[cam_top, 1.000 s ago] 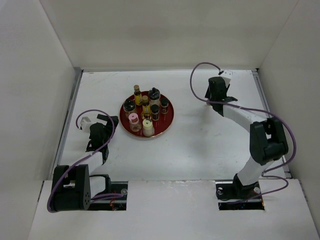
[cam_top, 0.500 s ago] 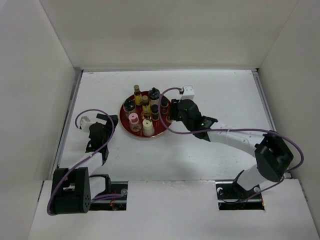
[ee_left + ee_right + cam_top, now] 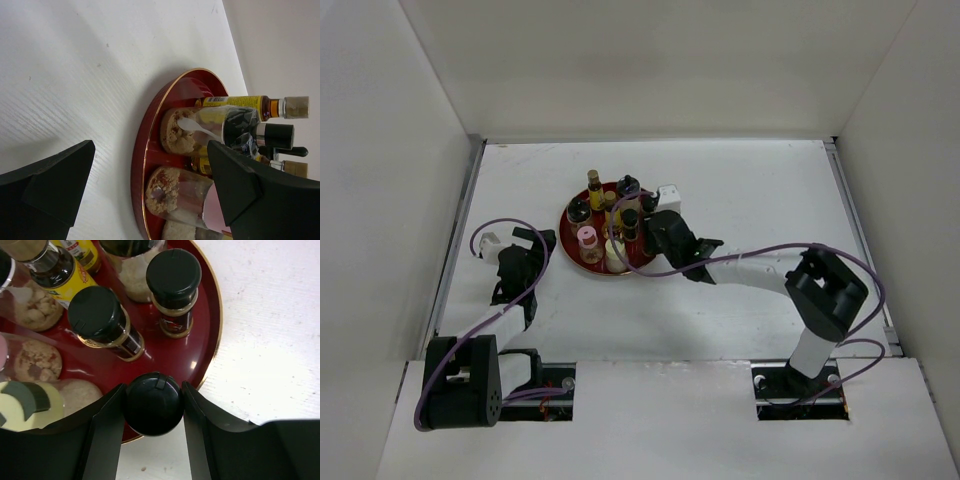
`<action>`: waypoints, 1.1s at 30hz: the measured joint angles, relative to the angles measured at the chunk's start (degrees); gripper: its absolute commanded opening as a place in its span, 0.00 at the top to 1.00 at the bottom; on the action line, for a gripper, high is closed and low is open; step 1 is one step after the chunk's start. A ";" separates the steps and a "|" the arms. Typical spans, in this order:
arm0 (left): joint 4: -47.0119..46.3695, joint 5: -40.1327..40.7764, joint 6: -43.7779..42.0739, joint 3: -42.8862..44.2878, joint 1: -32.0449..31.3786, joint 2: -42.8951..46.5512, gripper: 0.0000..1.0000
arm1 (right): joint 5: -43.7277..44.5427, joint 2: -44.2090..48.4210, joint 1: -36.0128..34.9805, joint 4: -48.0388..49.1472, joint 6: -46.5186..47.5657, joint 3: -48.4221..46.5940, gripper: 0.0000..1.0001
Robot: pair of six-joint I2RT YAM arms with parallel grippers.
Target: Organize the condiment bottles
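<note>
Several small condiment bottles stand on the round red tray: a pink-capped jar, a pale-yellow-capped jar and a tall yellow bottle among them. My right gripper is shut on a black-capped bottle, held over the tray's near-right rim. Two black-capped bottles stand just beyond it. My left gripper is open and empty, left of the tray. In the left wrist view it faces jars of brown crumbly contents.
White walls enclose the table on the left, back and right. The tray sits left of centre. The right arm's purple cable runs across the table's middle. White tabletop lies right of the tray.
My right arm has swung from the far right of the table leftward to the tray's near-right rim. The left arm has not moved.
</note>
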State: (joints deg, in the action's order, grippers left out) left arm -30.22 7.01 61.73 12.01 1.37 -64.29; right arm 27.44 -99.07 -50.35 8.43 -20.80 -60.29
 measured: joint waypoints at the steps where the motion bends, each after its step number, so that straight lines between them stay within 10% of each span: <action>1: 0.02 0.02 0.00 0.00 0.00 0.00 0.00 | 0.52 -0.13 -0.07 0.11 0.68 -0.15 0.64; 30: 0.04 0.09 0.00 0.00 0.00 -0.42 0.00 | 7.52 -3.48 -4.98 4.44 7.43 -1.75 0.19; 33: 0.15 0.11 0.00 0.00 -0.02 -0.28 0.00 | 7.56 -0.87 -4.98 4.66 7.17 -0.92 0.00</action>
State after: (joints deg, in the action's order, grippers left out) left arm -30.06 7.11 61.73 12.01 1.34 -64.58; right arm 35.00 -99.94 -55.33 13.08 -13.63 -61.21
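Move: Just to the right hand's left, about 2 cm away and 6 cm lower, is the free spot on the red tray for the black-capped spice jar it already holds. One standing spice jar is some 7 cm ahead and 2 cm left, the other about 3 cm ahead and 6 cm left; the yellow-lidded bottle is roughly 8 cm left and 3 cm back. From the left hand the spot lies about 27 cm right, 2 cm back and slightly lower. Easing the held spice jar about 2 cm left, inward from the tray's near-right rim towards the two other spice jars, the right hand tips its fingers up a little and rolls its left side down, some 5 degrees each. There it stays while the fingers open from half to nearly full and let go, then rises about 2 cm clear of the cap. ##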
